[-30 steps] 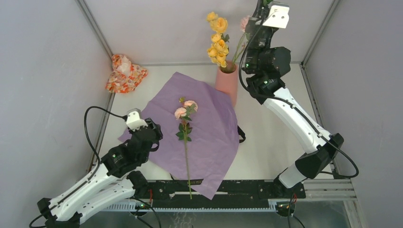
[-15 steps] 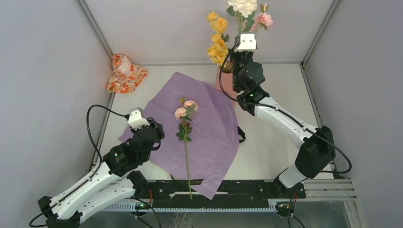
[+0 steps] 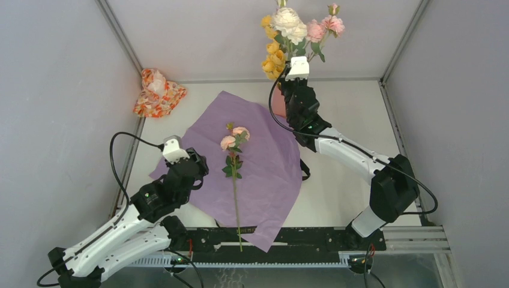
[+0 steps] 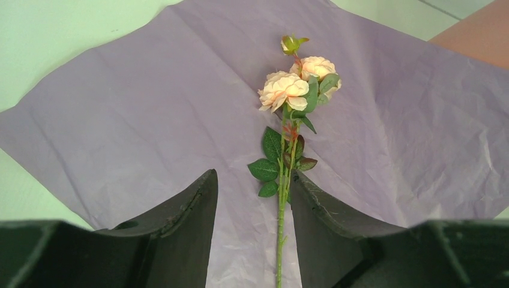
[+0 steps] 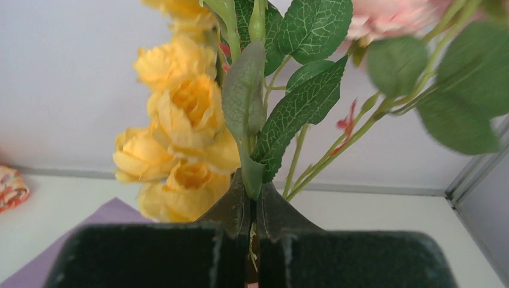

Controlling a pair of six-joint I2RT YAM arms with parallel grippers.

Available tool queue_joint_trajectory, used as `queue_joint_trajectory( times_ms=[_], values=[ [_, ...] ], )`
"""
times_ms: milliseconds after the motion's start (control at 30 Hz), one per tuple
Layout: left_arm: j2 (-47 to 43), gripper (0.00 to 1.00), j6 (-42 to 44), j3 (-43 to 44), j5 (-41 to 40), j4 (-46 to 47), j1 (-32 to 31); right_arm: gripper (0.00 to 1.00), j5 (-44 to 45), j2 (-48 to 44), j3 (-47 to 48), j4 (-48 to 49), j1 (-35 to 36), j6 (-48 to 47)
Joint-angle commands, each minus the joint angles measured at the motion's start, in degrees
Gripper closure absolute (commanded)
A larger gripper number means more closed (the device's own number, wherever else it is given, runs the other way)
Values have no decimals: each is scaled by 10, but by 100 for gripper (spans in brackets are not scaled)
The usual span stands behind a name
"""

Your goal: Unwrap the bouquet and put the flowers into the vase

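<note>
The bouquet lies unwrapped, its purple paper (image 3: 264, 162) spread flat on the table. One of the flowers (image 3: 233, 157), a long stem with peach-pink heads (image 4: 287, 90), rests on that paper. My left gripper (image 4: 252, 183) is half open well above it, and in its view the stem passes close to the right finger (image 4: 312, 210). In the top view this gripper (image 3: 195, 168) sits left of the stem. The salmon vase (image 3: 277, 105) holds yellow and pink flowers (image 3: 271, 51) and is mostly hidden by my right arm. My right gripper (image 5: 252, 183) is shut on a green stem, holding cream flowers (image 3: 300, 25) upright over the vase.
An orange-red cloth bundle (image 3: 157, 91) lies at the back left by the wall. A dark loop (image 3: 305, 170) sticks out at the paper's right edge. Grey walls close in both sides and the back. The paper's near corner overhangs the black front rail (image 3: 312, 237).
My right arm has swung left with the cream flowers, from beside the vase to above it next to the yellow ones. The left gripper has hardly moved.
</note>
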Motion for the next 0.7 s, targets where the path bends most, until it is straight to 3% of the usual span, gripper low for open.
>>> queue_joint_trajectory(
  times_ms=[0,133,433,667],
  values=[
    [5,47,-12,-8,5,23,-2,100,7,9,1,-57,13,41],
    [15,46,-18,-11,8,25,-2,94,15,8,0,-121,20,74],
    [34,46,-21,-11,27,37,-2,48,29,-18,-34,-164,33,103],
    [47,46,-25,-12,32,37,-2,32,38,-50,-34,-176,39,105]
  ],
)
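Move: The right hand still grips the white flower's stem, over the vase, whose middle lies about 2 cm ahead, 1 cm left and 23 cm below. The yellow flowers in the vase stand some 4 cm ahead and 5 cm left of that hand, about level. From the open left hand, the peach rose's middle lies roughly 3 cm ahead, 10 cm right and 19 cm below; the vase is about 26 cm ahead, 28 cm right and 6 cm below. Right hand sinks about 8 cm, tips down 15 degrees and opens, releasing the white flower in the vase. ##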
